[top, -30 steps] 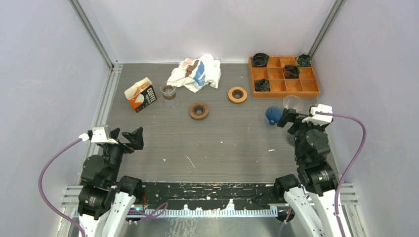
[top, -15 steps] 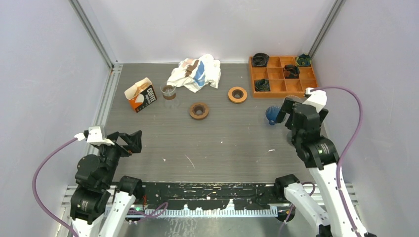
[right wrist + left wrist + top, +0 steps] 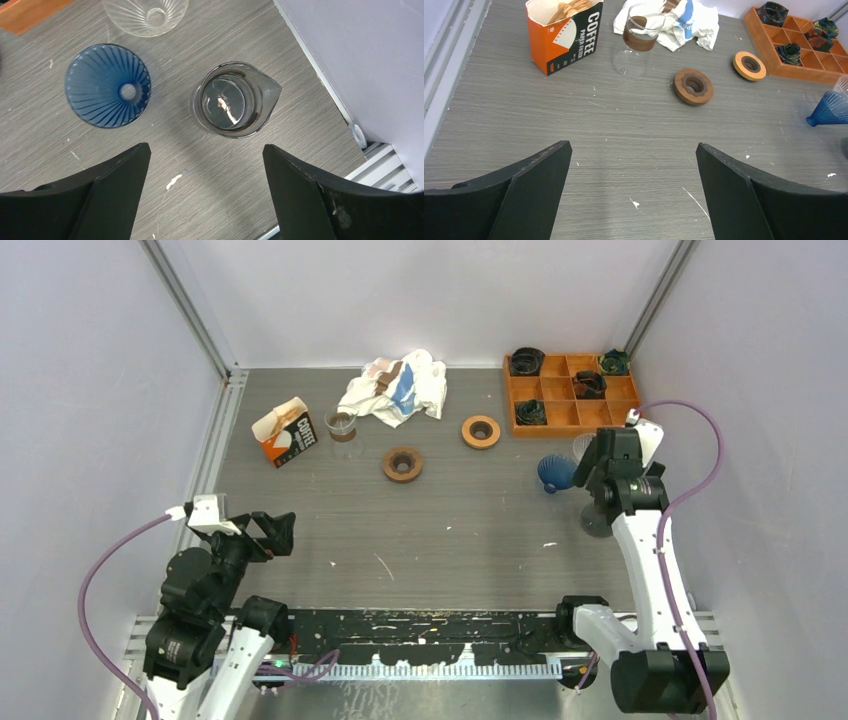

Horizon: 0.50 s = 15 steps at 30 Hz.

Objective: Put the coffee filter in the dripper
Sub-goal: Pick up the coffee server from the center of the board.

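Observation:
An orange coffee filter box (image 3: 285, 433) (image 3: 564, 35) stands open at the far left, with brown paper filters (image 3: 569, 6) showing in its top. The blue ribbed dripper (image 3: 555, 472) (image 3: 107, 85) (image 3: 831, 109) lies on the table at the right, and a clear dripper (image 3: 590, 447) (image 3: 147, 15) sits just behind it. My right gripper (image 3: 592, 478) (image 3: 205, 147) hangs open and points down at a slant, above the table beside the blue dripper and a glass server (image 3: 235, 100). My left gripper (image 3: 278, 530) (image 3: 633, 145) is open over bare table at the near left, holding nothing.
A crumpled cloth (image 3: 395, 385) lies at the back centre. An orange compartment tray (image 3: 570, 431) holds dark items at the back right. Two wooden rings (image 3: 403, 464) (image 3: 481, 431) lie mid-table. A glass cup with a brown band (image 3: 342, 425) stands beside the box. The right wall is close to the server.
My right arm has come down and turned, so its gripper now points down beside the blue dripper. The left gripper has shifted slightly nearer.

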### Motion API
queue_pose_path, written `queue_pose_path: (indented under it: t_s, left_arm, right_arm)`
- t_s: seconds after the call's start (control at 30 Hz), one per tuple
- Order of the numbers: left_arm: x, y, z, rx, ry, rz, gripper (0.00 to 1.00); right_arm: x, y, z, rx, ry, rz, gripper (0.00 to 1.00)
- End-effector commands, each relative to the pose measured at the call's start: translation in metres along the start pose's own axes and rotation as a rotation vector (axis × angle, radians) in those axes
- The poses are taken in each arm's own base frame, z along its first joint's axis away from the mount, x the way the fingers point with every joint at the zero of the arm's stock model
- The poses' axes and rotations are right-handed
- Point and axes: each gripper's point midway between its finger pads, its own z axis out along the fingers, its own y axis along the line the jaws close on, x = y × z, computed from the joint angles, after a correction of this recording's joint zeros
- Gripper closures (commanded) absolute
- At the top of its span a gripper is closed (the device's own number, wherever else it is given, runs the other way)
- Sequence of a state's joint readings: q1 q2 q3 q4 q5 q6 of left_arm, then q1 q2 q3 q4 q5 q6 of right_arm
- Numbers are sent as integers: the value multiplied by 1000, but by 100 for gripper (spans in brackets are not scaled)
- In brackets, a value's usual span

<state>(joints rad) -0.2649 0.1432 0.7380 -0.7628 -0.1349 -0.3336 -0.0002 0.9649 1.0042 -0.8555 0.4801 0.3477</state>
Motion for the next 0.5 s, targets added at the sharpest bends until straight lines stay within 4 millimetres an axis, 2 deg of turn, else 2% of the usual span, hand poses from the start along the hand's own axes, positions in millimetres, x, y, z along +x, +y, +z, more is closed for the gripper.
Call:
queue_pose_path:
  t_s: [0.0, 0.17, 0.3, 0.47]
  left_arm:
    - [-9, -3, -5, 22, -52, 2, 1]
    - [-11, -4, -6, 32, -73, 0, 1]
    - [-12, -2, -9, 27, -90, -1, 1]
    - [-15, 1, -14, 21, -118, -5, 1]
  right_arm:
    - [-22, 2, 11, -33, -28, 40, 13]
    - [-22, 4, 35, -39, 26, 40, 24]
    - [-15, 11, 55, -65, 101, 34, 40]
    - [-6, 14, 71, -68, 166, 19, 43]
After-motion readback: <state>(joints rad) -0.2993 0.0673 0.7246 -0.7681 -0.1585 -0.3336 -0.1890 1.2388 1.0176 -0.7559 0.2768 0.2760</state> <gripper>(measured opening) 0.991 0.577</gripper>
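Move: Just about 2 cm ahead of the right hand and some 5 cm to its right stands the coffee server, its middle roughly 14 cm below the finger pads. From that hand the blue dripper lies about 12 cm ahead and 7 cm left, the clear dripper some 19 cm ahead and 3 cm right, both about 15 cm down. From the left hand the server is far off: about 70 cm right, 10 cm ahead and 20 cm below. Sinking towards the server, the right hand drops about 6 cm and eases some 3 cm forward and 2 cm to its right, drifting right first and then going more down and forward. Its fingers tip down roughly 10 degrees more and narrow from nearly wide open to a little over half, ending close above the server's rim; contact can't be made out. ##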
